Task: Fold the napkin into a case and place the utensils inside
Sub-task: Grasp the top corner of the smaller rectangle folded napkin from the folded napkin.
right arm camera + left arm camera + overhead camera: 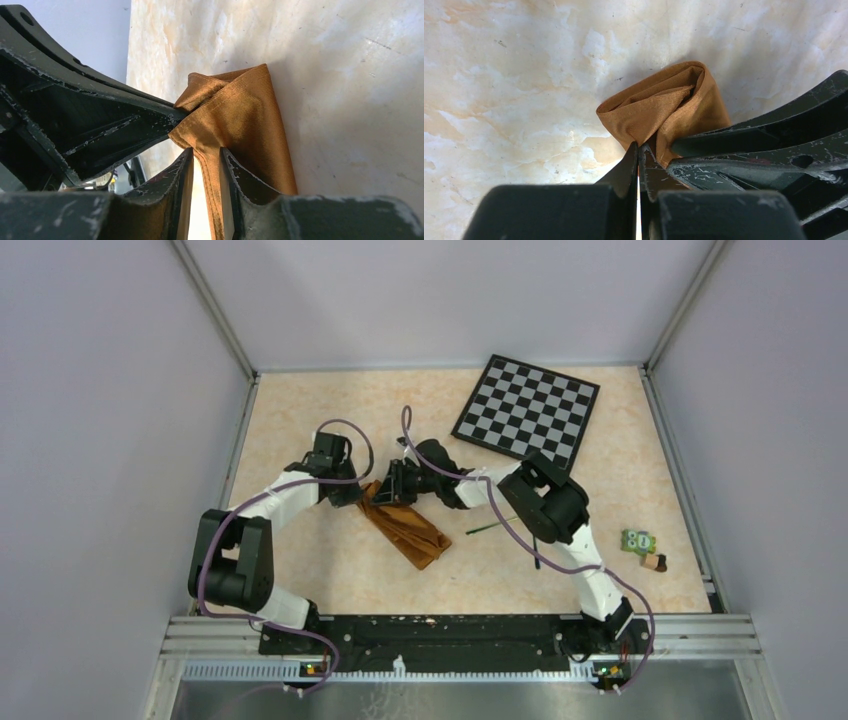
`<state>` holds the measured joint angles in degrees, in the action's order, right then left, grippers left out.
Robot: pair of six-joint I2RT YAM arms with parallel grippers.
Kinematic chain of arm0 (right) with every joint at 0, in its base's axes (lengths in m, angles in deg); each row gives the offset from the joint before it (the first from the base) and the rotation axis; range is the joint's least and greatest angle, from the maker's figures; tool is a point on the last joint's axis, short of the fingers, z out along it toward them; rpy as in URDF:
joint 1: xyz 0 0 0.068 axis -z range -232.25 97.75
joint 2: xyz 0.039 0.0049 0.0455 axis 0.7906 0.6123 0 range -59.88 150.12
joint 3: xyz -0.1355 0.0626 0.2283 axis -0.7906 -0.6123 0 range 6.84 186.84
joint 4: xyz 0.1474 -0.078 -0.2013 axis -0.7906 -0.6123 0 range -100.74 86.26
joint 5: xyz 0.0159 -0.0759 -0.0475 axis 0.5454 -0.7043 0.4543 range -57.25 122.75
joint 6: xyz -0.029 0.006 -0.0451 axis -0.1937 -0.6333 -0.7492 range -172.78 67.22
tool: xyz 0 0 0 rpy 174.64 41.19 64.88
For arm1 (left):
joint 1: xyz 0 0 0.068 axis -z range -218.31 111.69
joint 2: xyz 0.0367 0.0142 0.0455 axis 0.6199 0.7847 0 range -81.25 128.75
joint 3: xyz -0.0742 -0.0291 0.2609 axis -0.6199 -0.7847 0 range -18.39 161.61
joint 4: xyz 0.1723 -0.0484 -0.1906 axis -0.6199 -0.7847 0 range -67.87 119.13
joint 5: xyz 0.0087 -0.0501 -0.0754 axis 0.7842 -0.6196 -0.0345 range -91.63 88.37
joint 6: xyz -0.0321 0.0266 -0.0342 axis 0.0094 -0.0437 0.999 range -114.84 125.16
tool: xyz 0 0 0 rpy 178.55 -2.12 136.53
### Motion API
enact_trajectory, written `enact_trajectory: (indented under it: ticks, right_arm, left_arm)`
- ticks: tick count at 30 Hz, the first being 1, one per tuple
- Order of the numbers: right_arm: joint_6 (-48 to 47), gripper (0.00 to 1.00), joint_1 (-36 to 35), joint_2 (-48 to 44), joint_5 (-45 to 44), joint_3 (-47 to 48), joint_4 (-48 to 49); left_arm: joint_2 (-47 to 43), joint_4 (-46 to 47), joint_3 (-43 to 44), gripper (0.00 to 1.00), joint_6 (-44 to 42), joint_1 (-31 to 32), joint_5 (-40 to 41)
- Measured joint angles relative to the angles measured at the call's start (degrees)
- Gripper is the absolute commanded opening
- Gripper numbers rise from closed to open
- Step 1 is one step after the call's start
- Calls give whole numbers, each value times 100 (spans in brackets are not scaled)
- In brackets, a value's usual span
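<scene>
The rust-brown napkin lies folded into a narrow long strip, slanting from upper left to lower right. Both grippers meet at its upper left end. My left gripper is shut on a pinch of cloth at that end of the napkin. My right gripper is nearly shut, closing on a hemmed edge of the napkin; a lit gap shows beside the hem. Two slim utensils, one green and one dark, lie on the table right of the strip, partly under the right arm.
A black-and-grey checkered board lies at the back right. Two small objects, one green and one brown, sit near the right edge. Grey walls enclose the table on three sides.
</scene>
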<state>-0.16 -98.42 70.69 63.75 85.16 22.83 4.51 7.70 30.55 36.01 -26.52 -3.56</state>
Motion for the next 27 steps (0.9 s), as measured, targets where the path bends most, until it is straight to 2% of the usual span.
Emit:
enact_trajectory:
  ticks: [2,5,6,14,27]
  right_arm:
    - [-11,19,11,-39,-9,-42,-7]
    - [-7,2,24,-98,-7,-85,20]
    - [-7,0,24,-105,-2,-85,37]
    - [76,0,2,-70,61,17,146]
    - [413,0,-94,807,142,793,293]
  left_arm:
    - [0,2,-4,0,-15,0,2]
    - [0,0,-13,0,-37,0,2]
    - [0,2,-15,0,-39,0,2]
    - [0,2,-22,0,-57,0,0]
    - [0,35,-37,0,-57,26,-83]
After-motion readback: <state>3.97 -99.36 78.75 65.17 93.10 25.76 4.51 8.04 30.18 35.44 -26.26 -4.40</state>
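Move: The napkin's top flap corner is about 3 cm left of the right hand, roughly 1 cm ahead and 1 cm below; the left gripper's shut tips are there too, about 4 cm left of and level with the right hand. From the right hand, the napkin's lower end lies some 10 cm right, 11 cm back and 3 cm lower. From the left hand, that flap corner is within 1 cm to the right and 1 cm below. Leftward along its own pointing direction, the right hand goes about 3 cm towards the flap corner and the left gripper's tips, first rising over 1 cm as its part-open fingers shut, then dipping nearly 3 cm so the shut tips push into the crease beside the flap. The left hand stays put, shut, keeping its pinch on the flap's edge. ##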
